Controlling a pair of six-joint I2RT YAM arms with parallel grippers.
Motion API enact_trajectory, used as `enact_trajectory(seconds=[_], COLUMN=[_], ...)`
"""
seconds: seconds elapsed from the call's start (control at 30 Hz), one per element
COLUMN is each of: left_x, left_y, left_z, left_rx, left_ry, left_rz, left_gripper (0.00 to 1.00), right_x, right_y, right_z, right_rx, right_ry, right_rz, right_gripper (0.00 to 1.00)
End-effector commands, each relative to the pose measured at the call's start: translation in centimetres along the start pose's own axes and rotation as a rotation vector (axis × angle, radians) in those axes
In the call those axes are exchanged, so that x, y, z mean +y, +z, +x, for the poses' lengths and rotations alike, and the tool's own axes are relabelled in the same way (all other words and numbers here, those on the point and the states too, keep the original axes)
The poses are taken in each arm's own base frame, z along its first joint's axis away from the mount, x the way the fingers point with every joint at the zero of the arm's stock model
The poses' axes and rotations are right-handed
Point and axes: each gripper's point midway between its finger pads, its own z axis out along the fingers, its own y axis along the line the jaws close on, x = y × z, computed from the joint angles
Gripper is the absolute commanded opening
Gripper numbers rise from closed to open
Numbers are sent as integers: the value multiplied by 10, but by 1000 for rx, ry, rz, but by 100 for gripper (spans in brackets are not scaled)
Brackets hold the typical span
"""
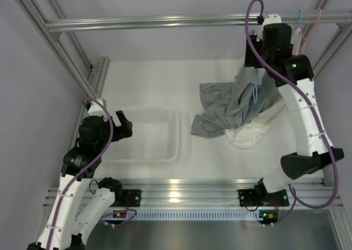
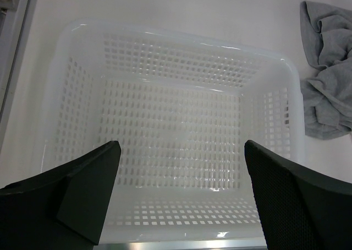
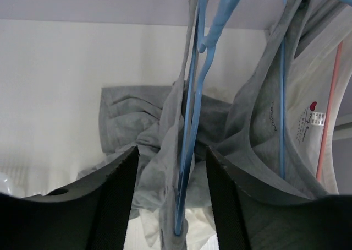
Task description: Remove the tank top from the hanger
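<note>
The grey tank top (image 1: 223, 109) hangs on a blue hanger (image 1: 254, 93) at the back right, and its lower part lies crumpled on the table. My right gripper (image 1: 258, 60) is raised beside it. In the right wrist view the hanger (image 3: 190, 129) and a grey strap of the tank top (image 3: 258, 123) run between my open right gripper (image 3: 171, 151) fingers without being pinched. My left gripper (image 1: 124, 123) is open and empty, and it hovers over the white basket (image 2: 77, 30) as the left wrist view (image 2: 181, 145) shows.
A white mesh basket (image 1: 176, 123) stands at centre left with nothing in it. A white garment (image 1: 247, 134) lies under the grey one. A pink hanger (image 3: 330, 96) hangs at the right. An aluminium rail (image 1: 165, 23) crosses the back.
</note>
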Motion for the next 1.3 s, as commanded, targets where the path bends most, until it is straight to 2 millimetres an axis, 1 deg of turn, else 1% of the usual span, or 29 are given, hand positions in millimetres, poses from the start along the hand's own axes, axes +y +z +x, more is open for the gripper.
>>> enact_trajectory(seconds=[0.0,0.03,0.1,0.13,0.2,0.23,0.3,0.33,0.4,0.47,0.53,0.6,0.7,0.73,0.8,0.83,0.87,0.9,0.93,0.97,1.0,1.03,1.07,1.1,1.13,1.17,1.2,1.27], left_x=[-10,-10,-10,-11,-11,-11,-11,-11,-11,-11,-11,-11,-12,-11,-11,-11,-11,-12,-11,-11,-11,-11,-11,-12,-11,-12,-12,-12], left_y=[2,2,3,3,5,5,6,6,5,4,4,4,4,4,4,4,4,4,4,4,4,4,4,4,4,4,4,3], left_z=[-11,-11,-11,-11,-9,-10,-8,-9,-9,-9,-10,-10,-9,-10,-10,-10,-10,-9,-10,-9,-10,-10,-10,-10,-10,-9,-10,-10], left_rx=[-47,-49,-46,-45,-37,-37,-31,-33,-36,-38,-40,-39,-38,-39,-39,-39,-39,-38,-39,-39,-40,-41,-41,-41,-41,-41,-42,-44], left_ry=[-14,-14,-13,-13,-11,-9,-8,-9,-11,-9,-9,-10,-10,-9,-9,-9,-9,-8,-9,-8,-6,-8,-8,-6,-7,-7,-7,-6], left_rz=[43,44,46,49,49,49,46,47,47,47,46,49,50,49,48,49,49,50,49,49,49,48,48,49,48,49,50,50], left_gripper=[99,99,99,99,99,99,99,99,99,99,99,99,99,99,99,99,99,99,99,99,99,99,99,99,99,99,99,99], right_x=[-16,-16,-16,-17,-18,-18,-20,-20,-22,-23,-25,-24,-24,-24,-20,-21,-22,-22,-22,-18,-21,-22,-23,-24,-26,-24,-25,-25], right_y=[-4,-2,-1,-3,-6,-10,-11,-12,-9,-6,-4,-3,-6,-8,-9,-15,-16,-29,-30,-28,-37,-34,-36,-46,-46,-48,-54,-56], right_z=[-7,-6,-4,-6,-9,-12,-13,-13,-7,-1,0,0,-9,-19,-27,-28,-42,-51,-54,-59,-64,-59,-62,-71,-70,-71,-76,-78], right_rx=[-19,-13,-13,-23,-39,-52,-57,-58,-45,-30,-32,-34,-71,-113,-166,-195,-265,-316,-342,-388,-431,-436,-459,-505,-510,-520,-549,-559], right_ry=[3,2,2,10,11,16,16,17,12,12,20,25,39,53,60,67,88,98,102,108,117,121,129,139,156,155,162,164], right_rz=[69,72,74,76,72,72,76,77,93,100,104,101,87,83,57,52,49,29,21,-2,-9,-11,-14,-29,-29,-51,-58,-75], right_gripper=[51,43,36,32,32,29,24,20,10,8,5,0,0,0,0,0,0,0,0,0,0,0,0,0,0,0,0,0])
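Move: Between the right hand's half-open fingers stands the near arm of the leftmost blue hanger, about 1 cm to the hand's right, with the grey tank top's strap on it. The second blue hanger is roughly 9 cm to the right and 3 cm farther out; the pink hanger is some 15 cm right, equally far out. The metal rail runs about 12 cm ahead and 10 cm above. From the left hand the leftmost hanger lies about 18 cm ahead, 45 cm right and 15 cm higher. Closing from just over half open to shut, the right fingers pinch the leftmost blue hanger's wire while the hand eases about 2 cm right and slightly down. Still gripping it, the hand then lifts some 5 cm, drawing back a little and tipping the fingertips up about 20 degrees. ##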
